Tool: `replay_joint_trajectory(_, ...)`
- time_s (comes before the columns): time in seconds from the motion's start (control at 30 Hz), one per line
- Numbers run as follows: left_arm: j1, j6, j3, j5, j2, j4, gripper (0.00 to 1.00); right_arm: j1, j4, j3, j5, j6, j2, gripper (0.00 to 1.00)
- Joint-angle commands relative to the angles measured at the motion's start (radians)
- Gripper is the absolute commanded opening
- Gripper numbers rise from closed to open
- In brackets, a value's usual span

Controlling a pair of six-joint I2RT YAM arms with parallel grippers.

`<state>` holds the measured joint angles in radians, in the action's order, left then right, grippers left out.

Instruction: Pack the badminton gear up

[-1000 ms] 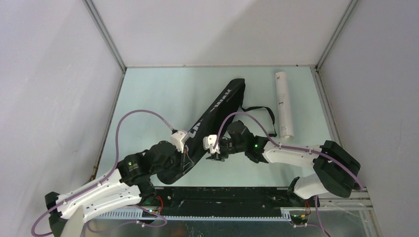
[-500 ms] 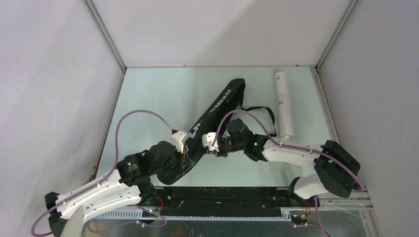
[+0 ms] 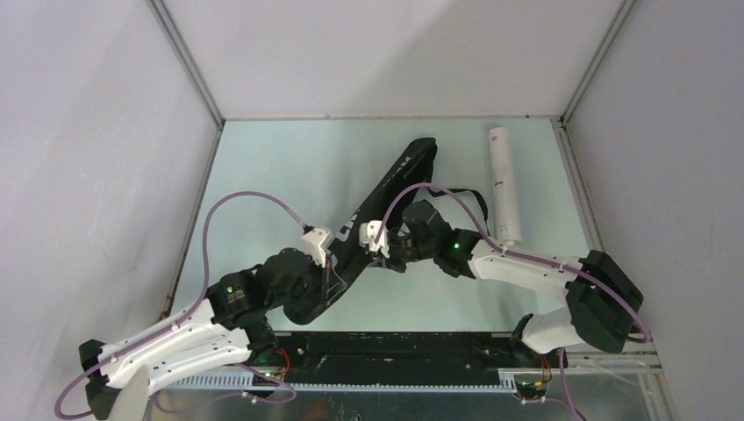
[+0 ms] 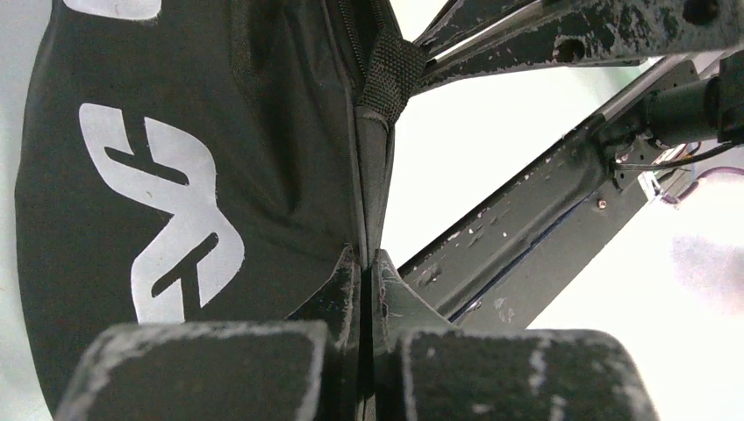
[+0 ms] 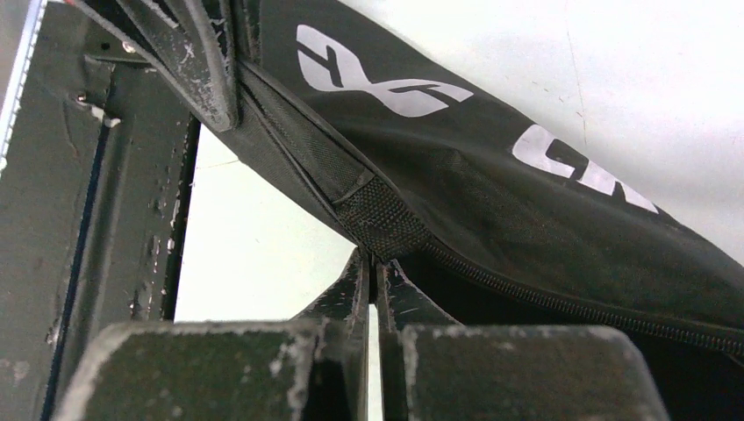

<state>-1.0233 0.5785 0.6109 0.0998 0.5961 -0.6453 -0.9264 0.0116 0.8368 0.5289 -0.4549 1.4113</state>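
The black racket bag with white lettering lies diagonally on the pale green table, its strap trailing to the right. My left gripper is shut on the bag's edge seam near its lower end. Just to its right, my right gripper is shut on the woven tab at the end of the bag's zipper. The long white tube lies apart at the back right, parallel to the right wall. In the right wrist view the left arm's fingers hold the bag just above.
A black metal rail runs along the near edge under both arms, and shows close behind the bag in the left wrist view. White enclosure walls close in the table on three sides.
My right gripper has closed from open onto the bag's woven tab and moved slightly up and left against the bag. The left gripper has kept its grip, and the bag's lower end has shifted a little.
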Motion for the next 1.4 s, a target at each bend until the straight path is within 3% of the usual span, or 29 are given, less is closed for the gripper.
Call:
replay_joint_trajectory(0.0,-0.006,0.013,0.036,0.009,-0.033,-0.093,0.0,0.1,-0.068,0.016,-0.154,0.067,-0.015,0.0)
replay_joint_trajectory(0.13,-0.007,0.01,0.044,0.007,-0.03,-0.112,0.0,0.179,-0.112,0.032,-0.119,0.067,0.033,0.0)
replay_joint_trajectory(0.27,-0.008,-0.002,0.048,-0.008,-0.02,-0.103,0.0,0.205,-0.177,0.054,0.113,0.022,0.062,0.0)
replay_joint_trajectory(0.37,-0.008,-0.013,0.05,-0.021,-0.003,-0.091,0.0,0.134,-0.205,0.085,0.261,0.006,0.076,0.0)
replay_joint_trajectory(0.47,-0.008,-0.019,0.052,-0.025,0.019,-0.098,0.0,0.048,-0.203,0.094,0.207,0.007,0.086,0.0)
replay_joint_trajectory(0.57,-0.008,-0.022,0.05,-0.03,0.023,-0.095,0.0,0.056,-0.17,0.094,0.183,0.07,0.1,0.0)
replay_joint_trajectory(0.8,-0.01,-0.019,0.065,-0.008,-0.01,-0.136,0.0,0.27,-0.157,0.094,0.063,0.332,0.137,0.0)
replay_joint_trajectory(0.93,-0.011,-0.027,0.068,-0.008,-0.028,-0.137,0.0,0.37,-0.194,0.095,-0.091,0.379,0.164,0.0)
replay_joint_trajectory(1.2,-0.012,-0.036,0.072,-0.013,-0.019,-0.146,0.0,0.439,-0.176,0.119,-0.113,0.39,0.193,0.0)
replay_joint_trajectory(1.37,-0.014,-0.038,0.09,-0.003,-0.04,-0.153,0.0,0.491,-0.203,0.233,-0.392,0.458,0.278,0.0)
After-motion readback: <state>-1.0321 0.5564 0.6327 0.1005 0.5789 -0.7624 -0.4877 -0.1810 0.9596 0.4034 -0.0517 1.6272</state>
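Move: The right gripper already holds the zipper pull of the black racket bag. The bag's far end, where the pull is headed, lies about 35 cm ahead, 19 cm right and 11 cm lower. The carry strap's middle is some 19 cm ahead and 36 cm right of this gripper. From the left gripper, which still pinches the bag's near part, the pull lies about 8 cm ahead and 12 cm right, near its own height. Keep the left gripper shut on the bag's near part as an anchor, letting it rock only a centimetre or so. With the right, keep pinching the zipper pull: tug briefly forward-right, ease back a couple of centimetres, then sweep fast along the zipper towards the far end, ending about 12 cm forward, 11 cm right and 6 cm lower, the wrist swinging some 40 degrees clockwise and tipping over. ##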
